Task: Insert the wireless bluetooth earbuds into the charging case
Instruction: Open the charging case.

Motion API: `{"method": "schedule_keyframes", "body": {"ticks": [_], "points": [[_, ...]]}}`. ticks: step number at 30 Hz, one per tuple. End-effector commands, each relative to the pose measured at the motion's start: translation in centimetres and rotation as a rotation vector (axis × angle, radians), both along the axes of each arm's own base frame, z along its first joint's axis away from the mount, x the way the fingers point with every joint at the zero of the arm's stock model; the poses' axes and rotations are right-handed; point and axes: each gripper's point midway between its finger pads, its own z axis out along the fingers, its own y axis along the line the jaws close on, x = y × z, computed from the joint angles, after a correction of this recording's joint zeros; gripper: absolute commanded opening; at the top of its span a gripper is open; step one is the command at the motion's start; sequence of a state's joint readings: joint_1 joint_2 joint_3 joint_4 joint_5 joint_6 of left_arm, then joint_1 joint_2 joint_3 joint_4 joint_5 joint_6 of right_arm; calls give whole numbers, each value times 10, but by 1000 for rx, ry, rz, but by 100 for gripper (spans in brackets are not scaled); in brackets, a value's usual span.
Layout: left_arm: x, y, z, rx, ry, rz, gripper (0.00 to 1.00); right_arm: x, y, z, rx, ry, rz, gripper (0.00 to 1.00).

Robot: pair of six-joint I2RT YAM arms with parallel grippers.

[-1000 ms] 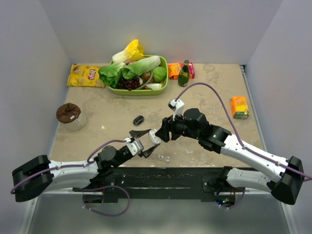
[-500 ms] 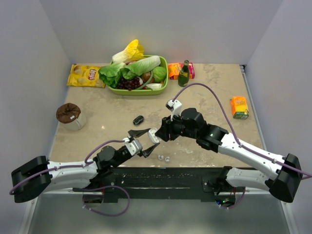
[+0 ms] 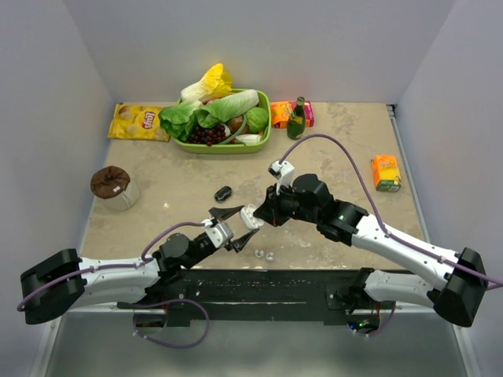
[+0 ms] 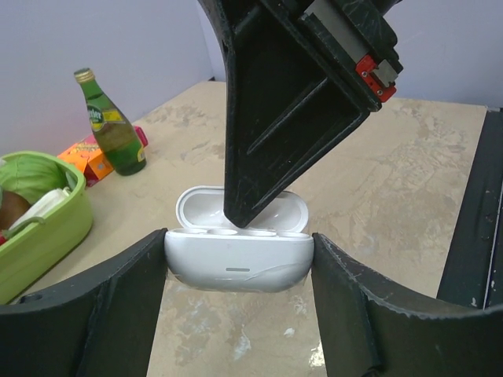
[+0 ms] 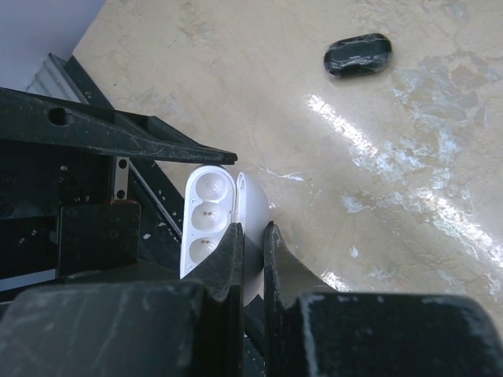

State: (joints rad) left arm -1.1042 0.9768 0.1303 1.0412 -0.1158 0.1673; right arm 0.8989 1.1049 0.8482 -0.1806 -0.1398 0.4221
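My left gripper [image 3: 245, 221] is shut on the ends of a white oval charging case [image 3: 251, 215] and holds it above the table with its lid open; its wells look empty in the left wrist view [image 4: 212, 255]. My right gripper [image 3: 259, 216] is shut on the case's raised lid [image 5: 253, 204], one finger inside, one outside. Two whitish-translucent earbuds [image 3: 263, 254] lie on the table just in front of the grippers. A closed black oval case [image 3: 223, 192] lies further back. The black earbuds are not in view.
A green basket [image 3: 266, 135] of vegetables, a yellow chips bag [image 3: 137, 122], a green bottle [image 3: 295, 119] and orange packets [image 3: 281, 114] stand at the back. An orange juice box [image 3: 386, 173] is at the right, a brown-topped jar [image 3: 112, 186] at the left.
My right gripper has edged slightly left and closer onto the case lid. My left gripper holds the case in about the same place.
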Motion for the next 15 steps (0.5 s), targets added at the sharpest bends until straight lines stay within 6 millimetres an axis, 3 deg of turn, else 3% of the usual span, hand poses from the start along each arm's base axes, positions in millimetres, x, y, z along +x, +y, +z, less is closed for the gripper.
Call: {"method": "schedule_keyframes", "body": {"ticks": [1, 3, 4, 5, 6, 15], "points": [[13, -8, 4, -11, 86, 56, 40, 0, 0, 31, 63, -105, 30, 0], [18, -11, 5, -15, 109, 74, 49, -1, -4, 37, 68, -129, 29, 0], [22, -9, 3, -15, 119, 104, 60, -1, -5, 41, 64, -147, 32, 0], [23, -9, 3, -24, 131, 108, 72, -2, -7, 43, 61, -153, 37, 0], [24, -8, 3, -24, 133, 120, 100, -2, -8, 43, 53, -157, 35, 0], [31, 0, 10, -71, 148, 172, 100, 1, -25, 58, 0, -229, 13, 0]]}}
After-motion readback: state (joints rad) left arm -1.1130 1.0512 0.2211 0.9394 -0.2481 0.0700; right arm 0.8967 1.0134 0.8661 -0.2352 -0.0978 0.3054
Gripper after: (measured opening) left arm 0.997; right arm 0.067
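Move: The open white charging case sits right at the left fingertips, already gripped by its ends. The right fingers are already shut on its lid, with the case's middle about 3 cm to the right hand's left and 1 cm back. On the table, some 16 cm below the left hand, a black case stands about 13 cm ahead and 8 cm to the left, and the two white earbuds about 5 cm back and 4 cm to the right. Up by about 2.5 cm and some 2 cm to the right goes the right hand, tilting roughly 10 degrees and keeping its pinch on the lid, to take the case from the left hand. The left hand first follows rightward and forward, then spreads its fingers fully to let go of the case's ends, sinks about 1 cm and ends 2 cm farther forward, tipped and turned slightly. ##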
